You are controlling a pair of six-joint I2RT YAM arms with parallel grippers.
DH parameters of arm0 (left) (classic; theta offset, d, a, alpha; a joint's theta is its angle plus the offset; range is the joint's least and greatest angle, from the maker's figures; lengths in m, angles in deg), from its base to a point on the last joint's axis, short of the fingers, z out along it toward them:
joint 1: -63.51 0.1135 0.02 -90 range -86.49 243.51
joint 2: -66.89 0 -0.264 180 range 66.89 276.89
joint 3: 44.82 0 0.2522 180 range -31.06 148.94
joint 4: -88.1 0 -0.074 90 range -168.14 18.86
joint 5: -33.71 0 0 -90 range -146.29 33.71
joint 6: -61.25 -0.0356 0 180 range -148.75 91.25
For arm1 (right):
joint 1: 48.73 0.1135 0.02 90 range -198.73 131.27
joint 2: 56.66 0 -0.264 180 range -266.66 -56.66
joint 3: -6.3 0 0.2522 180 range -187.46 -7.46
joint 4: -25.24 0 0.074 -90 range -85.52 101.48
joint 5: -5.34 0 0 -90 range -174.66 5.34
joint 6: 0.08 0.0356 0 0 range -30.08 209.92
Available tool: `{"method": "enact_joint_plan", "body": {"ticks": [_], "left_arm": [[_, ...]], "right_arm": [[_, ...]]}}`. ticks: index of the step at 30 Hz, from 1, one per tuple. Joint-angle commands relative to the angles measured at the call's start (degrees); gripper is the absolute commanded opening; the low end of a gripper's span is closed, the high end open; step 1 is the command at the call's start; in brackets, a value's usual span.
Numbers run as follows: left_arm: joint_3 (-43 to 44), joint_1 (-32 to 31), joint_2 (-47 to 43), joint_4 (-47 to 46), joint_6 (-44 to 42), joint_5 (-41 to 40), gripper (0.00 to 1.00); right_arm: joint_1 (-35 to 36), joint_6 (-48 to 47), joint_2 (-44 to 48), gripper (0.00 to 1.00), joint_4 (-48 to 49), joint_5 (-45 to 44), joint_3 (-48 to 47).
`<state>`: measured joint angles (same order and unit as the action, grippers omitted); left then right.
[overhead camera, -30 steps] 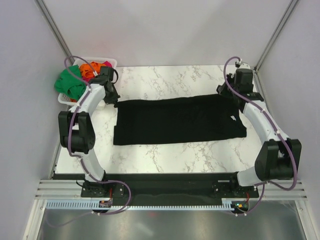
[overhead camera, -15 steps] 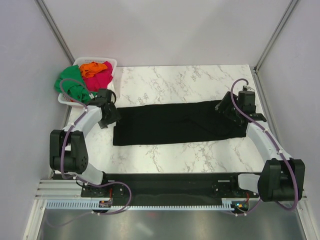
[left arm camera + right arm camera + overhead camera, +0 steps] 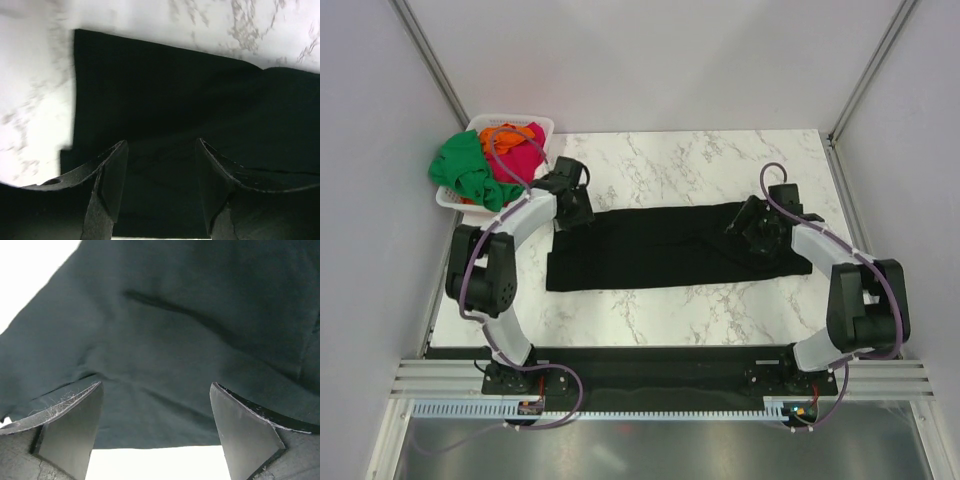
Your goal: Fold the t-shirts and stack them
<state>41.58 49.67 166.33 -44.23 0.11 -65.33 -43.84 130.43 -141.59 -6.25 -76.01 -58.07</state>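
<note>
A large black t-shirt lies flat across the marble table as a long band folded lengthwise. My left gripper hovers over its far left corner, open, nothing between the fingers. In the left wrist view the black cloth fills the space beneath the open left gripper. My right gripper sits over the shirt's right part, wide open and empty. The right wrist view shows the right gripper spread above the dark fabric. Green, orange and pink-red t-shirts are bunched in the basket.
A white slotted basket stands at the table's far left corner, with the green shirt spilling over its left rim. Metal frame posts rise at both far corners, and the arm bases sit along the near edge.
Both grippers were shut a second ago and now stand open. Both arms swung inward from the far corners over the black shirt, whose far edge now lies a little nearer.
</note>
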Motion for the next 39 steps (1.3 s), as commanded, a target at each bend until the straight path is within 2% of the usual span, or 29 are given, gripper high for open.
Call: {"method": "enact_joint_plan", "body": {"ticks": [1,5,8,14,15,19,21,23,25,28,32,36,39], "left_arm": [[2.07,-1.62,6.28,1.24,-3.46,2.17,0.63],[1.45,-1.54,10.16,3.52,-2.94,3.41,0.61],[0.58,-1.62,11.74,6.07,-1.36,5.34,0.61],[-6.01,-4.16,7.19,6.61,2.60,14.65,0.59],[-8.54,-5.48,6.04,6.26,4.52,15.36,0.59],[-12.69,-16.35,1.38,5.03,10.06,17.38,0.59],[-13.67,-20.06,-0.55,3.80,13.93,17.04,0.60],[-13.32,-24.46,-1.18,2.57,17.08,18.43,0.60],[-12.35,-27.88,-0.39,0.38,19.03,22.81,0.60],[-7.97,-32.89,2.86,-0.33,21.41,24.67,0.60],[-4.71,-36.16,5.42,-0.51,22.90,26.09,0.59],[-5.14,-38.62,-0.02,2.12,22.03,22.32,0.59],[-5.14,-40.55,-5.29,7.65,21.15,19.50,0.59]], "right_arm": [[-0.84,2.38,-5.75,0.95,-3.26,-1.35,-3.70],[-2.86,-0.33,-14.81,0.95,-5.64,-1.18,-7.83],[-3.13,-3.93,-24.47,0.95,-8.01,1.98,-16.43],[-0.23,-7.02,-45.39,0.93,-17.93,4.89,-44.01],[0.82,-6.94,-47.85,0.93,-20.56,4.98,-52.14],[3.63,-5.36,-61.57,0.93,-25.67,6.38,-72.75],[5.12,-3.96,-65.52,0.98,-25.42,9.35,-81.96],[6.71,-1.85,-69.84,0.98,-22.97,12.17,-86.22],[7.77,-0.88,-71.60,0.98,-15.77,17.10,-85.97],[9.09,0.71,-72.84,0.98,-10.05,18.86,-86.15],[9.26,2.12,-73.98,0.98,-5.47,18.96,-87.02],[8.04,5.17,-75.73,0.98,0.14,20.09,-92.38],[7.07,6.68,-73.91,0.98,5.86,22.11,-93.62]]}}
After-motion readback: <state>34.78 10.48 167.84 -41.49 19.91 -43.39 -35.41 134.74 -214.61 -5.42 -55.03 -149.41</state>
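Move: The black t-shirt, folded into a long left-right strip, lies beneath both my hands, its middle about 26 cm right and 6 cm back of my left hand, 7 cm below. Beside that hand the basket of shirts stands some 23 cm left and 14 cm ahead, about level. From my right hand, the t-shirt's middle is about 19 cm left, 2 cm back and 5 cm down. I drop both hands onto the strip, left 6 cm and right 4, fingers staying open, then swivel it between them: my left drags its end back and to the right, over 20 cm each way, while my right goes some 25 cm forward, then sweeps 18 cm left towards the far side. The left wrist twists clockwise, the right counter-clockwise, and the left lifts a little at the finish. ##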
